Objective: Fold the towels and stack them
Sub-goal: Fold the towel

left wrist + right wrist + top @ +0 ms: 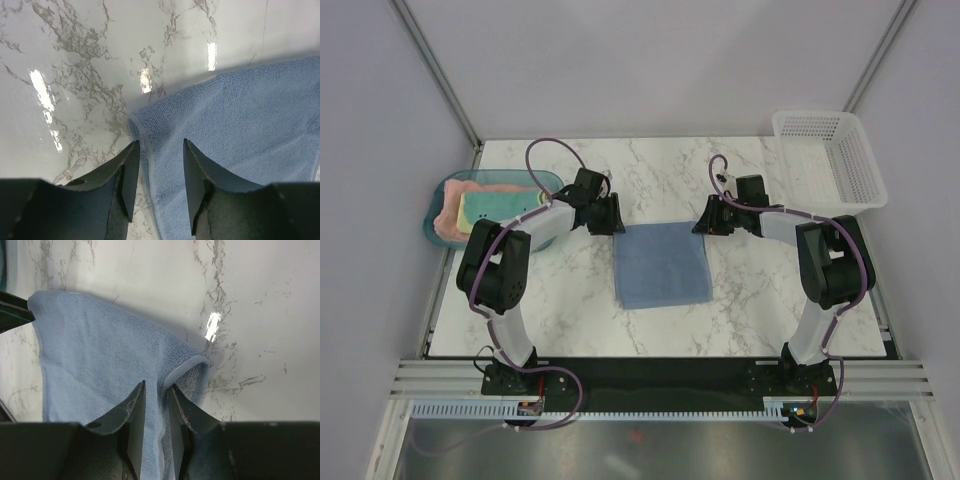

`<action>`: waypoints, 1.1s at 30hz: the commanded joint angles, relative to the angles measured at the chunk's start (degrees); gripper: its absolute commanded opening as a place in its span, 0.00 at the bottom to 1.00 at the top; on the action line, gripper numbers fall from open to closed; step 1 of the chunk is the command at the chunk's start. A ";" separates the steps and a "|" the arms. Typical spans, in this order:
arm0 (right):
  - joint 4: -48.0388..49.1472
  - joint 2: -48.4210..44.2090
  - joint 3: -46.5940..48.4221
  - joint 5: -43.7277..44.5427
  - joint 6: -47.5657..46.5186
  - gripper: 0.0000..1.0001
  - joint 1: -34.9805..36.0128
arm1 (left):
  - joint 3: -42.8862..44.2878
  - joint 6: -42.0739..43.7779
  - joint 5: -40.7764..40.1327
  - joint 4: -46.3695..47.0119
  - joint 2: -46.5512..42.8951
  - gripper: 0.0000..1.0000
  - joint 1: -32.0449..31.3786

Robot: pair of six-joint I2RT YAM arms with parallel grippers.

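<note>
A light blue towel (pixel 662 265) lies folded into a rough square on the marble table. My left gripper (pixel 610 222) sits at its far left corner. In the left wrist view that gripper (pixel 160 142) is open, its fingers straddling the towel's (pixel 240 125) edge, which lies flat. My right gripper (pixel 710 222) is at the far right corner. In the right wrist view it (pixel 157 385) is closing on a pinch of the towel (pixel 100 355), whose corner curls up beside the right finger. A salmon-pink towel (pixel 450 215) and a green towel with a yellow edge (pixel 500 204) lie folded in the tray.
The translucent teal tray (pixel 432 232) stands at the table's left edge. A white mesh basket (pixel 875 190) stands at the back right corner. Grey walls close in the table at the back and sides.
</note>
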 commanded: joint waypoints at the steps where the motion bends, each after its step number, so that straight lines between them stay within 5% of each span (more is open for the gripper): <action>1: 2.25 -2.22 1.58 -1.36 0.40 0.32 -0.15 | -0.11 -1.37 0.89 2.33 -0.31 0.47 0.20; 3: 2.34 -2.31 1.75 -1.45 0.66 0.31 -0.23 | 0.42 -1.37 1.33 2.42 0.30 0.37 0.20; 8: 2.34 -2.57 2.02 -1.62 0.92 0.29 -0.15 | 1.65 -1.28 2.48 2.42 1.36 0.32 0.20; 15: 2.34 -3.01 0.87 -1.19 0.84 0.30 -0.15 | 1.92 -1.28 0.37 0.67 1.54 0.40 0.29; 22: 2.25 -3.80 0.35 -0.83 1.10 0.30 -0.23 | 1.38 -1.28 1.24 1.54 1.71 0.35 0.29; 29: 1.90 -5.38 -0.62 -0.13 1.45 0.32 -0.23 | 2.09 -1.55 2.83 1.81 2.15 0.09 0.38; 33: 2.25 -4.95 -0.18 1.18 1.28 0.03 -0.32 | 3.32 -0.67 3.27 1.72 2.59 0.02 0.64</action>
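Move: The blue towel's far left corner lies some 2 cm ahead of the left hand, 1 cm to its left and 2 cm below the still-open fingers, and its far right corner is about 17 cm to the right of that hand and 3 cm farther out. The right hand has this far right corner about 2 cm ahead, 2 cm to its right and 2 cm below. The teal basket stands roughly 24 cm left and 5 cm ahead of the left hand, the white basket some 25 cm right and 18 cm ahead of the right. The left hand settles down by about 1 cm beside the towel's far left corner, its fingers partly closing, easing open a little and then shutting to pinch the cloth just inside that corner. The right hand stays put at first with its narrow opening at the edge of the upper layer, one fingertip tucked under it, then rises about 2 cm and only at the very end closes on that edge near the far right corner. ##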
